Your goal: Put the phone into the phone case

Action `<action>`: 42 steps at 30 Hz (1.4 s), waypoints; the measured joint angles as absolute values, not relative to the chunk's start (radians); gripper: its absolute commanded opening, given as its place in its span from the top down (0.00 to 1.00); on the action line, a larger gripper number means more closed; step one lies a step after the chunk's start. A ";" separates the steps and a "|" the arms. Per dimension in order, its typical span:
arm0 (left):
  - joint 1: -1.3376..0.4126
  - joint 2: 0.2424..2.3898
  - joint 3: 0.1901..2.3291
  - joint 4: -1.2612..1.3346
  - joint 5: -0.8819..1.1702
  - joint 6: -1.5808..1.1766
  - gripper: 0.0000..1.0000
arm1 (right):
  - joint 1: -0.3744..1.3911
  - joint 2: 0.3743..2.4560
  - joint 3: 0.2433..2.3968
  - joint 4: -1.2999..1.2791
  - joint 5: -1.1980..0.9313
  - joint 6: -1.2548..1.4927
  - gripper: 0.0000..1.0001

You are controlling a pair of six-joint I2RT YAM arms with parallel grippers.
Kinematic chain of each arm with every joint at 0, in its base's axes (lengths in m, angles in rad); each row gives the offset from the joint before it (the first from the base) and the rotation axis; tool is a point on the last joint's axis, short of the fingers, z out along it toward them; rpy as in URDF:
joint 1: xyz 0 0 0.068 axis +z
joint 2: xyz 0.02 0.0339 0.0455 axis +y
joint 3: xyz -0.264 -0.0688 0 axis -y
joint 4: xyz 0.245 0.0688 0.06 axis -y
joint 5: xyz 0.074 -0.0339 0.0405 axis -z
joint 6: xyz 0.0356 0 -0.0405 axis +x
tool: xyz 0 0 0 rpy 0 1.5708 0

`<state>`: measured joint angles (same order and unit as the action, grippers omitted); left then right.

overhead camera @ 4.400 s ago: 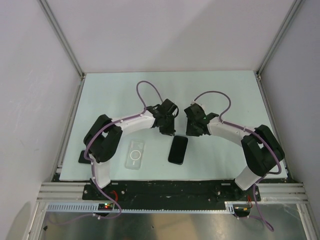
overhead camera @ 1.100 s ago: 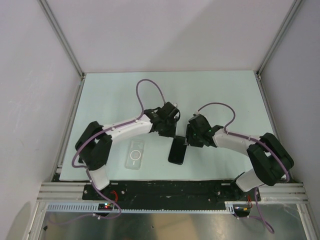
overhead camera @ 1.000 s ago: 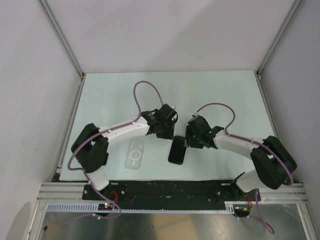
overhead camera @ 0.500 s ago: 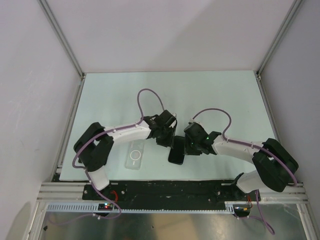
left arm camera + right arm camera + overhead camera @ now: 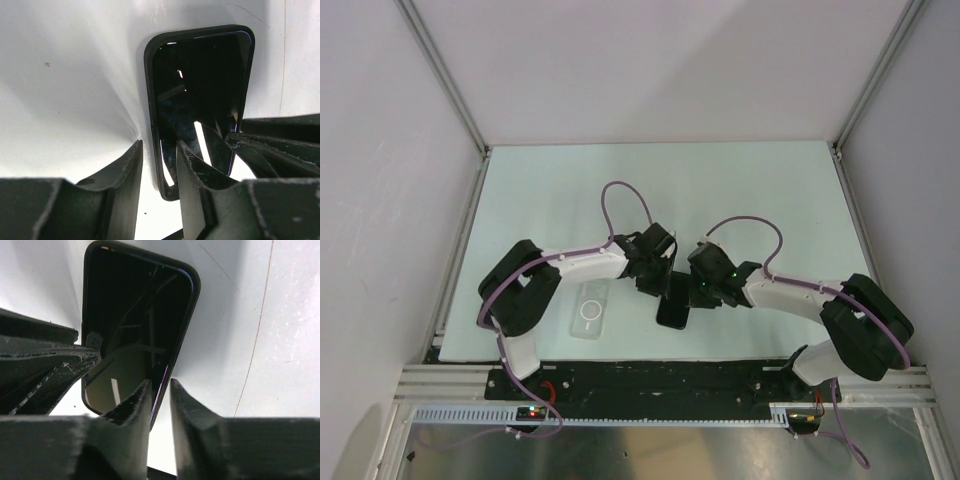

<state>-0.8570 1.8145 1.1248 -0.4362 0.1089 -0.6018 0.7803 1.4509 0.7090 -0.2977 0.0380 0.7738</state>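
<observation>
The phone (image 5: 674,304) lies screen up on the pale table, near the front edge, black and glossy. To its left the clear phone case (image 5: 590,310) lies flat with its white ring showing. My left gripper (image 5: 655,277) is down at the phone's left long edge. In the left wrist view that left gripper (image 5: 159,152) is open and straddles the phone (image 5: 200,85), one finger over the screen and the other on the table beside it. My right gripper (image 5: 160,390) straddles the right edge of the phone (image 5: 135,310). Its jaws are narrow, with a sliver of gap beside the edge.
The table mat (image 5: 550,190) stretches far behind the arms. Grey walls with metal posts (image 5: 455,95) close in the left and right sides. Purple cables (image 5: 625,195) loop above both wrists. The front rail (image 5: 650,380) runs just below the phone.
Both grippers have come down and inward onto the phone's two long edges. The right jaws have barely changed. The phone and the phone case lie where they were.
</observation>
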 measured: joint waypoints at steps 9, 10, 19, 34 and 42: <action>-0.746 1.608 0.997 -0.437 0.081 -0.632 0.60 | 0.794 1.453 0.750 -0.352 0.126 0.819 0.12; -0.722 1.561 0.981 -0.438 0.075 -0.638 0.60 | 0.805 1.453 0.760 -0.363 0.144 0.836 0.09; -0.661 1.307 0.881 -0.445 0.038 -0.659 0.60 | 0.882 1.535 0.896 -0.460 0.284 1.010 0.01; -0.661 1.190 0.770 -0.469 0.039 -0.663 0.60 | 0.970 1.726 1.092 -0.607 0.442 1.172 0.01; -0.659 1.184 0.759 -0.474 0.050 -0.663 0.60 | 0.996 1.731 1.110 -0.674 0.465 1.199 0.01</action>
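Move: The phone, lying in its black case, has its middle about 2 cm ahead and 4 cm to the left of the right hand, roughly a centimetre below the fingertips. From the left hand that middle lies about 3 cm to the right, 1 cm ahead and just below. The clear case with the ring lies some 17 cm to the left of the left hand and about 1 cm nearer the base. Over the phone's right edge, the right fingers spread from nearly shut to fully open while that hand shifts about 4 cm left and 3 forward, rising slightly and turning some 20 degrees clockwise to straddle the phone. The left hand leaves the opposite edge, swinging up and left with its gap unchanged, then easing back and farther left over the table towards the clear case, about 11 cm left and 7 up in all. ##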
